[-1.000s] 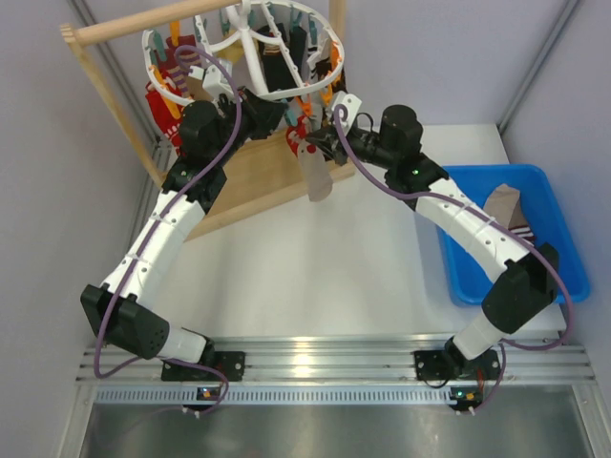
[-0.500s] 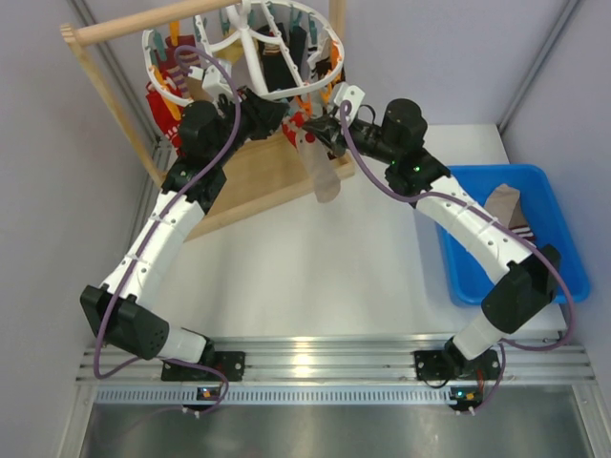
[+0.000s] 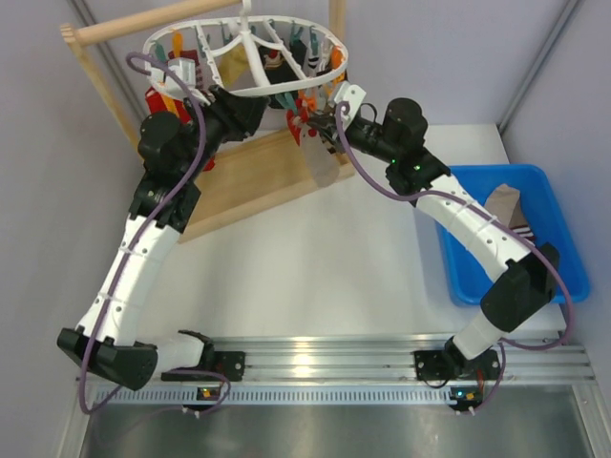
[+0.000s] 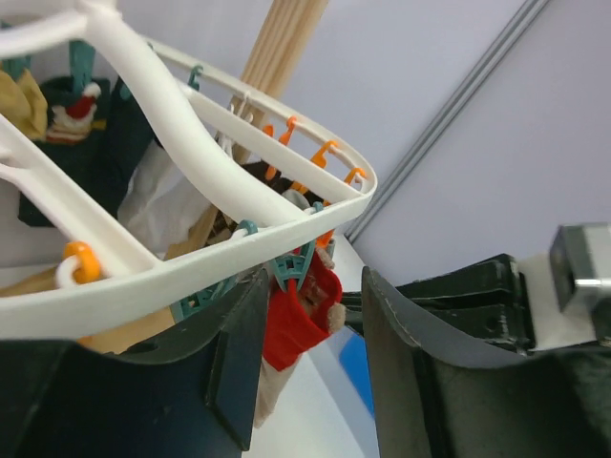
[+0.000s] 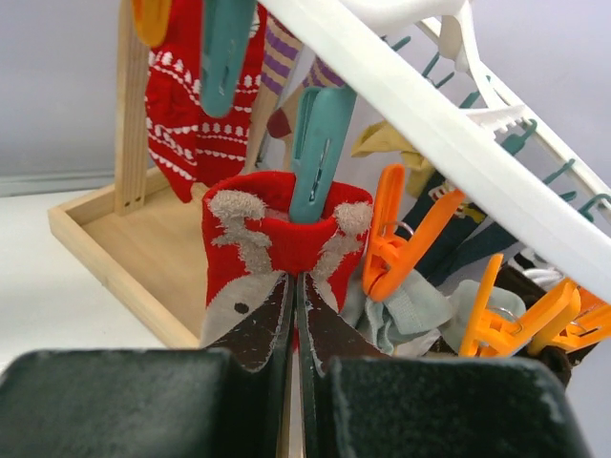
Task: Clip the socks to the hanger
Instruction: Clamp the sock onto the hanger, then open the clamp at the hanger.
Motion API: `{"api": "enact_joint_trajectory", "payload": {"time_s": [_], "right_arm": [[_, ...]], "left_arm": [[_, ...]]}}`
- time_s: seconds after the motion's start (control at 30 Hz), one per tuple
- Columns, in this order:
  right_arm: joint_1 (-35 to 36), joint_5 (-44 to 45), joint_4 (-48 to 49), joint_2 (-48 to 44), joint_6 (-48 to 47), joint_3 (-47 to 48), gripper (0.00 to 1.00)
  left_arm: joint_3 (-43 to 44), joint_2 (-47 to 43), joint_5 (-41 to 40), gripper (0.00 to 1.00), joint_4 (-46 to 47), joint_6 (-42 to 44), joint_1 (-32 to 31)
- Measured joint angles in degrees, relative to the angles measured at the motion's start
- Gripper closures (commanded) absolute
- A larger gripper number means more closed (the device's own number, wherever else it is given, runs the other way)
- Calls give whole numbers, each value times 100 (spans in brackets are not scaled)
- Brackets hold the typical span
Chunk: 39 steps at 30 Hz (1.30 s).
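Note:
The white oval hanger (image 3: pixel 333 59) hangs from the wooden rod with several socks pegged on it. My right gripper (image 3: pixel 320 122) is shut on a sock with a red cuff and a beige foot (image 3: pixel 325 164) just below the ring's right edge. In the right wrist view a teal peg (image 5: pixel 320 153) sits on that cuff (image 5: pixel 253 239), right above my right gripper (image 5: pixel 294 286). My left gripper (image 3: pixel 250 107) is open under the ring. In the left wrist view the same sock (image 4: pixel 291 329) and peg (image 4: pixel 291 265) show between the fingers of my left gripper (image 4: pixel 310 320).
A light wooden rod-and-tray frame (image 3: pixel 253 176) stands under the hanger at the back left. A blue bin (image 3: pixel 549 200) at the right holds more socks (image 3: pixel 506 205). Orange pegs (image 5: pixel 401 239) hang next to the teal one.
My left arm has moved a little up and to the left and its gripper has opened. The hanger has tilted and shifted. The right gripper still holds the sock, a little higher.

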Motion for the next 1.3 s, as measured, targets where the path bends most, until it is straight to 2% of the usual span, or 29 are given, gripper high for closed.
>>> {"api": "enact_joint_trajectory", "payload": {"time_s": [0.13, 0.17, 0.23, 0.37, 0.47, 0.53, 0.8, 0.97, 1.3], "right_arm": [[-20, 42, -15, 37, -79, 0, 100], [-20, 59, -20, 37, -87, 0, 97], [-20, 96, -35, 37, -90, 0, 88], [-20, 149, -72, 37, -83, 0, 62], [-20, 160, -109, 37, -68, 0, 50], [-20, 142, -140, 24, -63, 0, 46], [63, -214, -133, -76, 173, 55, 45], [378, -339, -26, -20, 337, 358, 48], [837, -116, 538, 944, 673, 1185, 50]], "left_arm": [[0, -348, -142, 52, -46, 210, 2], [0, -398, -186, 52, -46, 243, 2], [0, -470, -262, 52, -50, 334, 11], [0, -455, -393, 52, -133, 446, 24], [-7, -455, -514, 52, -249, 520, 24], [-13, -455, -568, 52, -260, 544, 26], [-76, -455, -682, 53, -280, 605, 39], [-76, -452, -682, 53, -280, 603, 39], [-76, -426, -684, 53, -304, 603, 61]]}}
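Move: My closed right fingers hold the red sock's cuff just under its teal clip, which is about 4 cm left, 1 ahead and 3 up; the sock's middle hangs some 6 cm below. The empty teal clip next along the rim is about 9 cm left, neither ahead nor back, 3 up; the nearest orange clip is 3 ahead, 1 left, 2 up. From my left hand the empty clip is about 4 cm ahead, 1 left, 4 below. I open my right fingers to about half and let go of the sock, draw back and up, then sweep left along the front rim past the clipped sock, ending some 8 cm left, 3 back and higher, with the empty teal clip just beyond my open fingertips. My left hand, still half open, shifts about 3.5 cm left, away from the sock's clip, turning slightly counter-clockwise to point at the empty one. ##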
